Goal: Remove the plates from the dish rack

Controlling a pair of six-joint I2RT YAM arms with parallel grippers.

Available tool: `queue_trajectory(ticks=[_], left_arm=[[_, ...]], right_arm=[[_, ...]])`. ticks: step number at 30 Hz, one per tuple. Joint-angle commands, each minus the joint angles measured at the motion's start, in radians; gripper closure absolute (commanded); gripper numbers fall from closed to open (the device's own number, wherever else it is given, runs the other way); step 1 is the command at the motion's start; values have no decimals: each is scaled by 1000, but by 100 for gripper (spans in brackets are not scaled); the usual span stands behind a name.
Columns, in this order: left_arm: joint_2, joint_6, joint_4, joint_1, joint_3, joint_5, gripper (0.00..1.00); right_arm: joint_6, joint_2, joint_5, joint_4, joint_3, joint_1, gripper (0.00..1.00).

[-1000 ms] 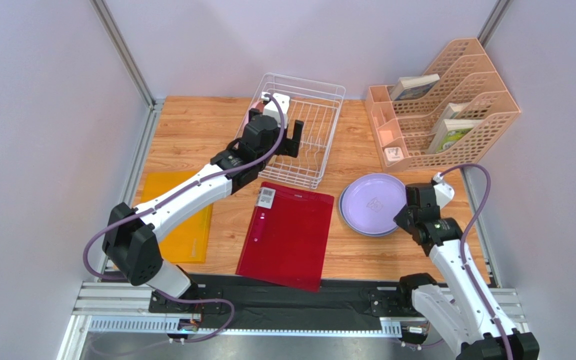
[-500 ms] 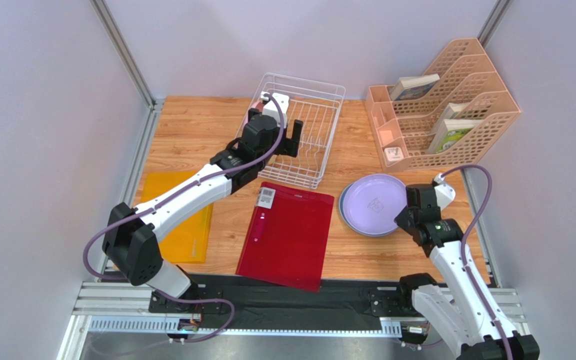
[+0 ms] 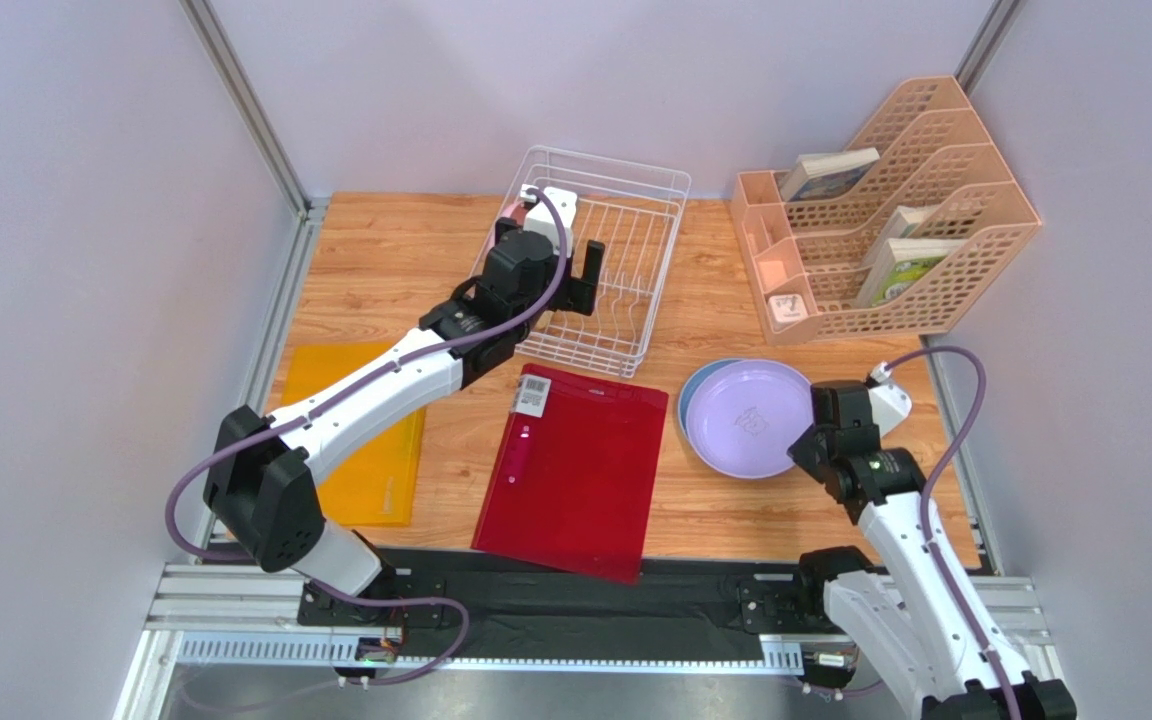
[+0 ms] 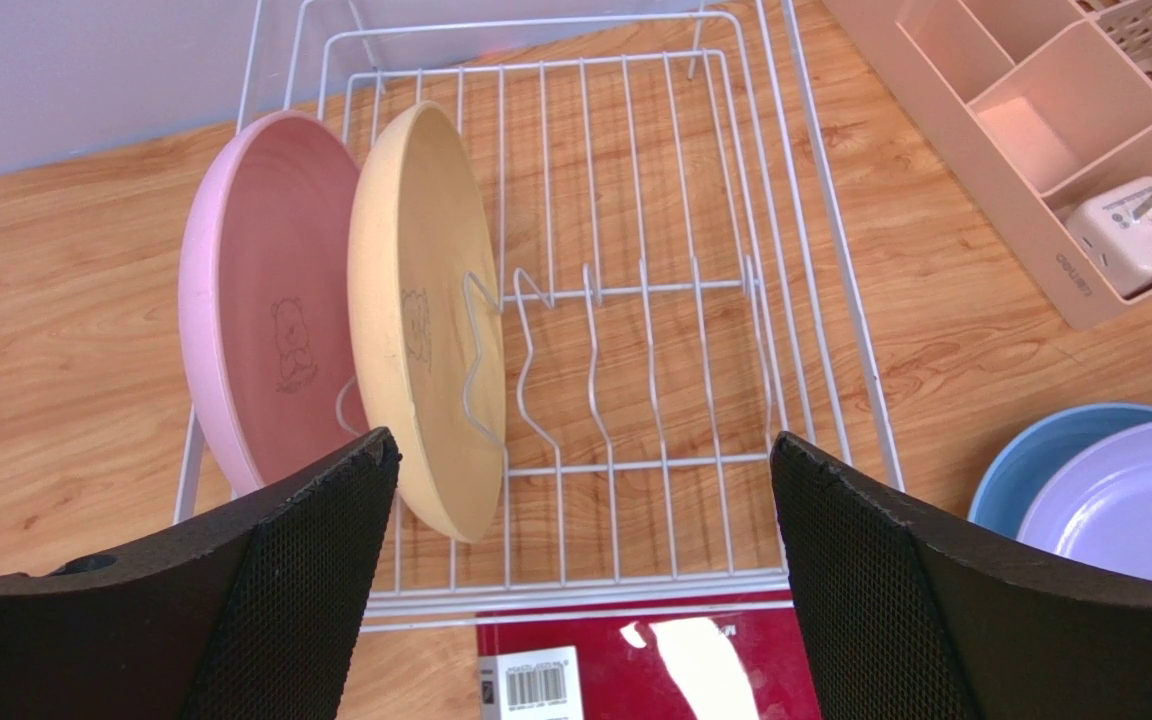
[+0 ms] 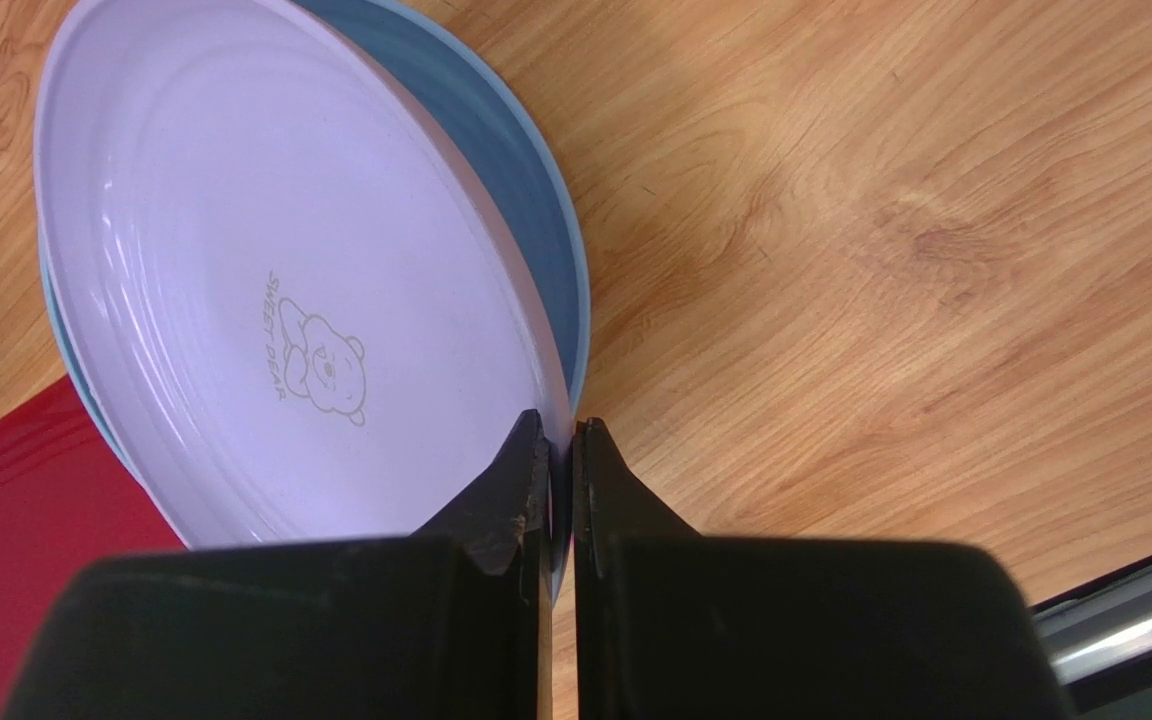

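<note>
The white wire dish rack [image 3: 630,285] stands at the back middle. In the left wrist view a pink plate [image 4: 259,345] and a tan-yellow plate [image 4: 417,330] stand upright in the left end of the rack [image 4: 657,300]. My left gripper [image 4: 575,570] hangs open and empty above the rack's near edge. The arm hides both plates in the top view. My right gripper [image 5: 560,435] is shut on the near rim of the lilac plate [image 5: 282,270] [image 3: 748,417], which lies on the light blue plate [image 5: 530,195] on the table right of the rack.
A red folder [image 3: 575,465] lies in front of the rack, an orange one [image 3: 372,435] at the left. A peach lattice organizer [image 3: 898,210] with books and a white plug [image 4: 1138,233] stands at the back right.
My right gripper has moved down and nearer with the lilac plate, setting it lower onto the blue plate, whose left rim now shows. The left arm has not moved.
</note>
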Motion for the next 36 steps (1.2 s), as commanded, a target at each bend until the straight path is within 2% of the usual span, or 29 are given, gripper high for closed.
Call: queue_trajectory(ticks=[1, 5, 8, 13, 14, 17, 20, 28, 36], left_arm=[[-28, 0, 21, 4, 8, 13, 2], [-25, 0, 19, 4, 7, 12, 2], [-28, 0, 15, 3, 5, 10, 2], [-28, 2, 15, 6, 7, 10, 2], [-28, 2, 15, 6, 5, 10, 2], [-28, -1, 13, 4, 4, 10, 2], [-28, -3, 12, 4, 4, 13, 2], [-29, -12, 7, 6, 13, 33, 2], [-39, -20, -2, 6, 33, 62, 1]], right_arm=[[25, 72, -29, 88, 26, -2, 100], [10, 122, -41, 146, 34, -4, 96], [2, 147, -32, 159, 41, -2, 89], [-4, 130, -35, 168, 32, -2, 61], [-4, 126, -37, 165, 32, -2, 51], [0, 104, -29, 145, 34, -4, 34], [-1, 80, -21, 129, 38, -4, 29], [-61, 18, -23, 114, 126, -4, 26], [-165, 23, -84, 266, 218, -4, 17]])
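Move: The right gripper still pinches the tilted purple plate's near-right rim. The blue plate it is set on lies flat, its middle about 8 cm left, 5 cm ahead and 4 cm below. The white charger sits some 21 cm ahead and 2 cm left, the dish rack about 28 cm ahead and 31 cm left, the red folder 32 cm left and 3 cm back. From the left gripper, the blue plate is roughly 27 cm right, 17 cm back and 22 cm below. Ease the right gripper forward about 2 cm and slightly left while sinking 1.5 cm, bringing the held purple plate down squarely over the blue one. Open the fingers wide to let go of its rim, then lift the hand quickly up about 9 cm and some 3 cm forward, tipping the fingertips up about 15 degrees. ##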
